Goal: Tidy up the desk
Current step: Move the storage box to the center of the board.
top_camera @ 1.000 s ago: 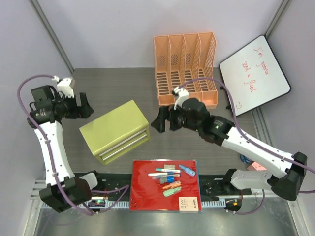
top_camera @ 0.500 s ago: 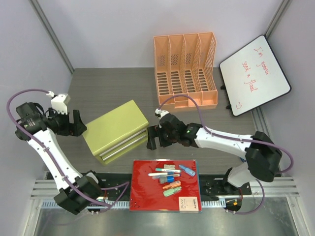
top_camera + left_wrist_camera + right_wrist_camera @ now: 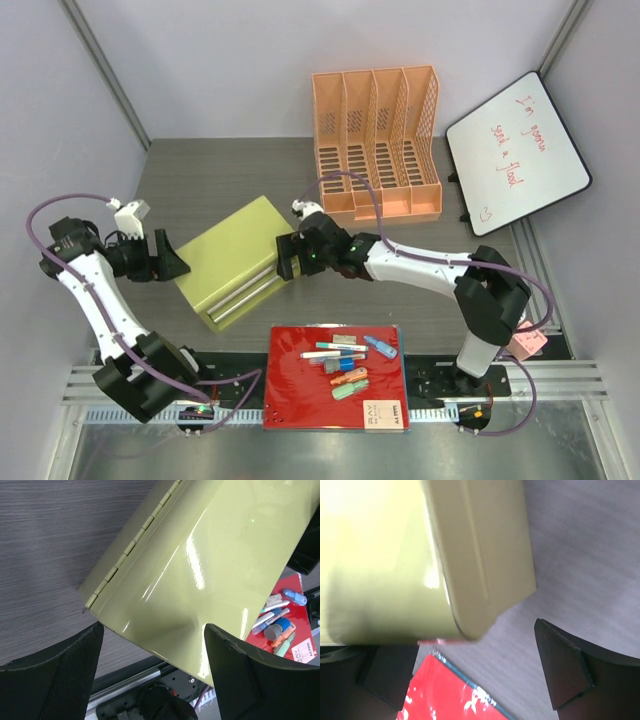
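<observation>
The desk (image 3: pixel 230 170) is a dark grey wood-grain top. On it a lime-green drawer cabinet (image 3: pixel 235 262) lies at an angle, drawer fronts facing the near edge. My left gripper (image 3: pixel 172 258) is open at the cabinet's left end. In the left wrist view the cabinet (image 3: pixel 210 570) pokes a corner between the spread fingers (image 3: pixel 55 675) of that gripper (image 3: pixel 154 630). My right gripper (image 3: pixel 285 258) is open against the right end. The right wrist view shows the cabinet (image 3: pixel 470 555) partly between that gripper's (image 3: pixel 465 645) jaws, one finger (image 3: pixel 565 665) standing apart over the desk (image 3: pixel 580 555).
A red folder (image 3: pixel 335 377) carrying several pens and markers lies at the near edge, just below the cabinet. An orange mesh file rack (image 3: pixel 375 140) stands at the back. A whiteboard (image 3: pixel 518 150) with red writing leans at the right. A pink note (image 3: pixel 528 343) sits by the right arm's base.
Both grippers have closed in on the cabinet, the left dropping to its left end, the right sweeping left to its right end. The cabinet has turned slightly.
</observation>
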`<action>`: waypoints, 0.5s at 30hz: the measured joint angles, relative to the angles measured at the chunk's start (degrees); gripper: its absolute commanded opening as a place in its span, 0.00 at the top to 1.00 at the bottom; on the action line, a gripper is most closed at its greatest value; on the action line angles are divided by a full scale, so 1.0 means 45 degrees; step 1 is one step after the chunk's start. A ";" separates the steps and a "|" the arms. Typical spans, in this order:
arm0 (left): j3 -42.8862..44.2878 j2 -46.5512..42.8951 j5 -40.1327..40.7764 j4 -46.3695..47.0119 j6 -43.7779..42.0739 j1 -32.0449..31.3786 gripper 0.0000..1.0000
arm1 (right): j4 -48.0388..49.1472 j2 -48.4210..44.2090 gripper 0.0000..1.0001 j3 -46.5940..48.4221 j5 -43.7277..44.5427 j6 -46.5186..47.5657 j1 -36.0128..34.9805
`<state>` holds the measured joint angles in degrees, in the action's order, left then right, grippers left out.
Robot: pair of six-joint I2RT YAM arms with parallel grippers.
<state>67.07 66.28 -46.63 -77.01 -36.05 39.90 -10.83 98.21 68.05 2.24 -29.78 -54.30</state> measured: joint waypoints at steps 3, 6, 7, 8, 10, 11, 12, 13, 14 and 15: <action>0.0044 0.0447 -0.0126 0.0024 0.0223 0.0000 0.19 | 0.0010 0.0481 0.00 0.0617 0.0010 0.0053 0.0466; 0.0267 0.1107 -0.0155 0.0180 0.0695 -0.0097 0.19 | 0.0005 0.1010 0.00 0.1205 0.0000 0.0068 0.1039; 0.0418 0.1384 -0.0151 0.0238 0.1015 -0.0189 0.20 | 0.0024 0.1195 0.00 0.1375 0.0005 0.0063 0.1137; 0.0563 0.1627 -0.0136 0.0398 0.1307 -0.0359 0.20 | 0.0005 0.1443 0.00 0.1627 -0.0024 0.0039 0.1253; 0.0801 0.2006 -0.0068 0.0874 0.1807 -0.0782 0.20 | 0.0034 0.1836 0.00 0.2021 -0.0049 -0.0024 0.1404; 0.0947 0.2200 0.0034 0.1195 0.2171 -0.1073 0.20 | 0.0107 0.1982 0.00 0.2147 -0.0058 -0.0092 0.1467; 0.1117 0.2395 0.0141 0.1535 0.2535 -0.1375 0.20 | 0.0204 0.2021 0.00 0.2166 -0.0092 -0.0185 0.1520; 0.1282 0.2579 0.0180 0.1909 0.2968 -0.1715 0.20 | 0.0209 0.2021 0.00 0.2161 -0.0102 -0.0248 0.1540; 0.1511 0.2749 0.0228 0.2220 0.3361 -0.2011 0.20 | 0.0306 0.1962 0.00 0.2142 -0.0107 -0.0355 0.1545; 0.1802 0.2924 0.0321 0.2472 0.3696 -0.2312 0.20 | 0.0442 0.1821 0.00 0.2040 -0.0185 -0.0466 0.1540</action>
<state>75.18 79.44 -45.19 -65.89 -19.42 29.50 -8.84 106.41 77.23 1.41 -31.88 -47.37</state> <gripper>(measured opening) 0.806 0.997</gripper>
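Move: The storage box's middle lies about 12 cm right of the left hand, level with it fore and aft and some 12 cm lower. From the right hand it is roughly 11 cm left, level fore and aft, about 4 cm lower. The orange rack stands about 20 cm ahead and 21 cm right of the right hand; the red folder lies some 29 cm back and 11 cm right. Both hands, still at the box's left and right ends, push the storage box forward about 7 cm, fingers open. ##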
